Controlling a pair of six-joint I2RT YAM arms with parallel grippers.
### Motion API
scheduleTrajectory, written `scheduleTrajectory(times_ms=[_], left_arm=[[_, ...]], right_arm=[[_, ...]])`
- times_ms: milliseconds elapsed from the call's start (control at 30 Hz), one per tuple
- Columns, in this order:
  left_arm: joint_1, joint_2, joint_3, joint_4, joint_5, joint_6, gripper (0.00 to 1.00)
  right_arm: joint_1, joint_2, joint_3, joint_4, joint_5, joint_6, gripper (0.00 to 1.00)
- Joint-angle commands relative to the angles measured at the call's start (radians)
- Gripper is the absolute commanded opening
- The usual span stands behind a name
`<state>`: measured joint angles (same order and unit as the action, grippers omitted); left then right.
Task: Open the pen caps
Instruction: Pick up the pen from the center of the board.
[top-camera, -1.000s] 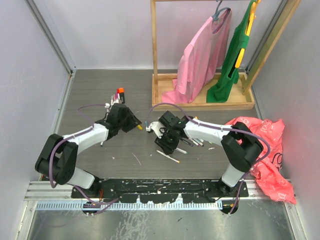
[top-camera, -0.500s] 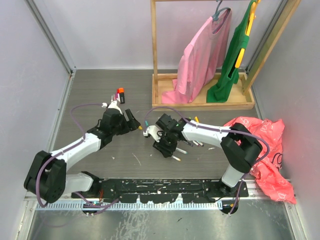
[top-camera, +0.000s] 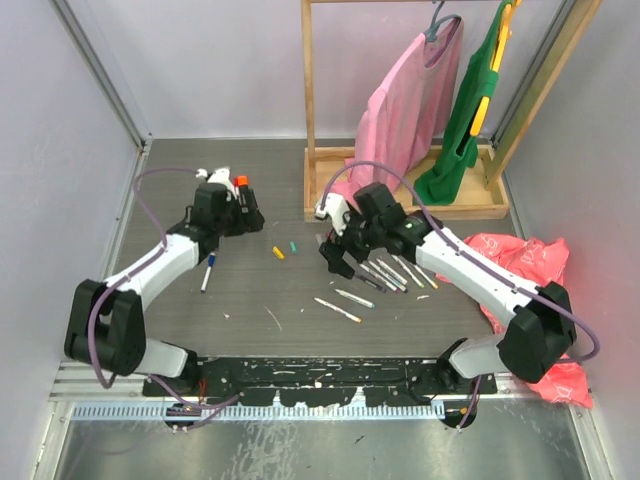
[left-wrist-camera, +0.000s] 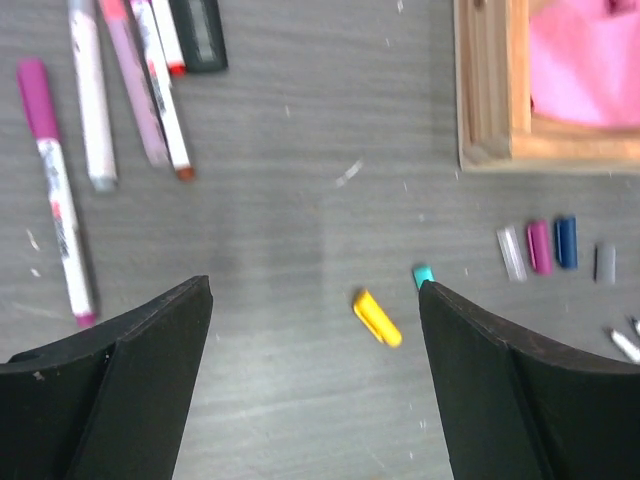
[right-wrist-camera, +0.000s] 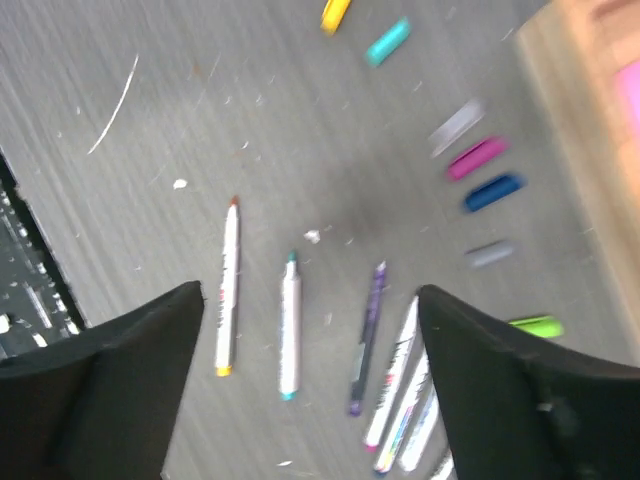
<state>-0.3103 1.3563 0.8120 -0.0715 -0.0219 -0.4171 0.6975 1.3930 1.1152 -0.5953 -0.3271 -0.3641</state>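
Note:
My left gripper is open and empty above the table, with a yellow pen cap and a teal cap lying under its right finger. More loose caps, white, magenta, blue and grey, lie to the right. My right gripper hangs open and empty over uncapped pens: a yellow-ended one, a teal one and a purple one. From above, the left gripper is left of centre and the right gripper is beside the pen row.
Several capped pens lie by the left gripper, next to an orange-and-black marker. One blue pen lies alone at the left. A wooden clothes rack base stands behind, and a red plastic bag lies at the right.
Both grippers have opened. The left arm has moved a little towards the back, to the marker. The right arm has lifted and moved slightly back, still near the middle of the table.

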Motion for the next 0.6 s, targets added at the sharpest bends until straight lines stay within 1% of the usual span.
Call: scheduleTrajectory(times_ms=[0,33,100,133,200,300,433,567], left_arm=[[0.046,0.145,0.194,-0.093,-0.017,0.110,0.85],[0.053,0.198,0.256,-0.128,-0.022,0.125,0.84],[0.061,0.305,0.390,-0.234,-0.027,0.155,0.80],[0.062,0.356,0.456,-0.274,-0.035,0.168,0.76],[0.064,0.437,0.579,-0.328,-0.056,0.194,0.71],[0.070,0.549,0.719,-0.392,-0.098,0.212,0.62],[0.075,0.718,0.916,-0.498,-0.102,0.225,0.54],[0.074,0.828,1.068,-0.586,-0.121,0.231,0.49]], right_arm=[[-0.054,-0.031,0.076,0.073,-0.090,0.016,1.00],[-0.068,-0.006,0.107,0.034,-0.148,0.009,1.00],[-0.095,0.042,0.144,-0.051,-0.272,-0.021,1.00],[-0.109,0.034,0.118,-0.028,-0.316,-0.028,1.00],[-0.144,-0.020,0.045,0.049,-0.305,-0.045,1.00],[-0.181,-0.089,-0.016,0.097,-0.325,-0.046,1.00],[-0.191,-0.141,-0.032,0.111,-0.310,-0.045,1.00],[-0.196,-0.154,-0.037,0.110,-0.296,-0.046,1.00]])
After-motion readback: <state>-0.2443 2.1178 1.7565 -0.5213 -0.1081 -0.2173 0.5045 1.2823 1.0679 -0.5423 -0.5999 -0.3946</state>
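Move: The red pen, next in the left-hand row, lies roughly 20 cm ahead of the left hand, 6 cm to its left and 9 cm below. The black marker with the orange cap lies along the pen's right side, about 2 cm from it, and the pink pen 3 cm to its left and slightly nearer. From the right hand the red pen is some 28 cm ahead, 28 cm left and 12 cm below. Left hand sweeps about 16 cm forward towards the red pen, half-closing; right hand rises 4 cm, opening fully. ##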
